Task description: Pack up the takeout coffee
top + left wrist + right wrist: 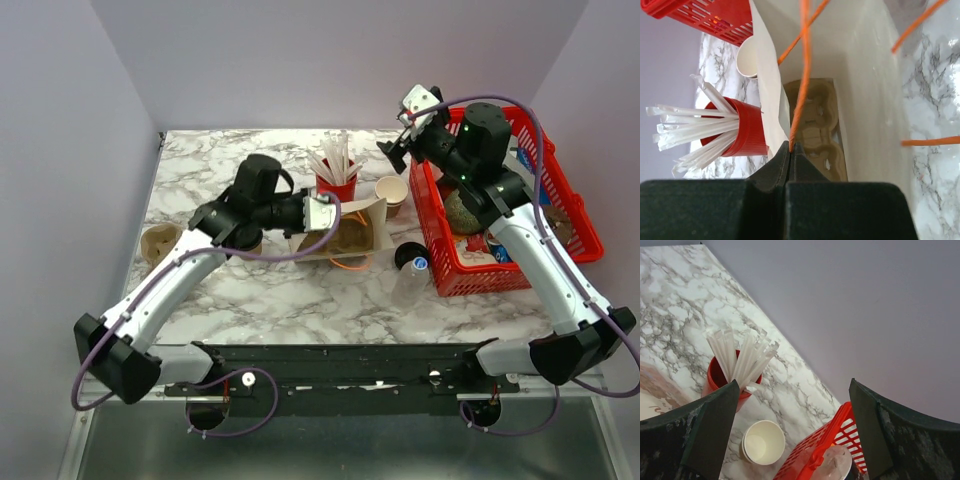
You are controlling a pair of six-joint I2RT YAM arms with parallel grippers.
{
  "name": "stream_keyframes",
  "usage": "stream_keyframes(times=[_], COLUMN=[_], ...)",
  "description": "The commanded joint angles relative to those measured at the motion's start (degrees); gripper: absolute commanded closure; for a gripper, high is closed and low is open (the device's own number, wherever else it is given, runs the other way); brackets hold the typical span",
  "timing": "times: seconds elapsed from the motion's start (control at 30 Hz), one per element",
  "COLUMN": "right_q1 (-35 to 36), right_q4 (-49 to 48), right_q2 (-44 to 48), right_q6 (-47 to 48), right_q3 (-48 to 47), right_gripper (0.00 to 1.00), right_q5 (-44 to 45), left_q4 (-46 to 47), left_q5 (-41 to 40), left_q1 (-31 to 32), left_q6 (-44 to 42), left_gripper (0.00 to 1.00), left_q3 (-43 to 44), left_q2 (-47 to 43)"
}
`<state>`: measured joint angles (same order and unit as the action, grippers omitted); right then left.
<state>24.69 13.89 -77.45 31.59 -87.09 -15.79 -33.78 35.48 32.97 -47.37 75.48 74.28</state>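
The takeout coffee (248, 241), a tan cup with a black lid, stands half hidden under my left arm in the top view. My left gripper (322, 212) (791, 146) is shut on the orange cord handle (801, 75) of a white paper bag (345, 238) (860, 85) that lies on the table to the coffee's right. A moulded cardboard cup carrier (816, 137) lies inside the bag. My right gripper (402, 140) (792, 430) hangs open and empty in the air above the back of the table, near the red basket's corner.
A red cup of white straws (337, 180) (742, 135) (720, 377) and a lidless tan cup (392, 192) (747, 57) (763, 441) stand behind the bag. The red basket (520, 255) (832, 437) holds goods at the right. A loose black lid (408, 256) and a clear bottle (410, 282) lie beside it. A tan round thing (160, 245) sits far left.
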Motion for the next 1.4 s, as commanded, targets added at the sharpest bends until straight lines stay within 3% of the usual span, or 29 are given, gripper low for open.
stream_keyframes(times=[0.0, 0.4, 0.67, 0.8, 1.0, 1.1, 1.27, 1.37], right_q1=[-0.2, -0.2, -0.3, -0.6, -1.7, -2.0, -2.5, -2.7], right_q4=[-2.2, -0.3, 0.7, 1.4, 2.5, 2.6, 2.6, 2.6], right_q2=[1.5, 4.1, 1.0, -0.6, -4.1, -5.6, -8.3, -8.9], right_q6=[-2.6, -5.3, -5.2, -5.1, -7.7, -8.0, -8.4, -8.7], right_q3=[3.2, 9.7, 4.4, 1.4, -2.3, -4.8, -7.8, -8.8], right_gripper=[0.0, 0.0, 0.0, 0.0, 0.0, 0.0, 0.0, 0.0], right_q5=[4.3, 0.9, -1.3, -2.0, -4.3, -5.5, -6.6, -7.2], left_q4=[12.2, 13.1, 17.2, 17.5, 18.5, 16.1, 12.2, 8.7], left_q5=[-6.2, -8.5, -10.9, -12.3, -13.9, -14.3, -14.7, -14.7], left_q1=[3.1, 8.0, 6.1, 3.7, 1.5, 1.3, -1.6, -8.1], left_q6=[-5.5, -1.4, 5.7, 9.0, 13.9, 14.7, 19.1, 26.1], left_gripper=[1.0, 1.0, 0.99, 0.53, 0.12, 0.03, 0.01, 0.01], left_q3=[-8.2, -15.2, -10.3, -5.2, 1.5, 6.2, 12.7, 16.3], left_q2=[-7.5, -14.7, -8.9, -3.8, -0.5, 0.5, 2.0, 2.6])
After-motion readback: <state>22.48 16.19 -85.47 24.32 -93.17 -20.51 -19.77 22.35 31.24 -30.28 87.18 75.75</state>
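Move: The left hand already pinches the orange handle at the takeout bag's far rim; the bag's middle lies about 5 cm back, 3 cm to the right and 12 cm below. The red straw cup is roughly 9 cm ahead, 2 cm right, and the paper cups 5 cm ahead, 13 cm right, both some 19 cm lower. From the open right hand the bag is about 15 cm back, 11 cm left and 25 cm down. Left draws the handle back 4 cm, opens to release it, goes forward and rises 12 cm; right dips 5 cm. ##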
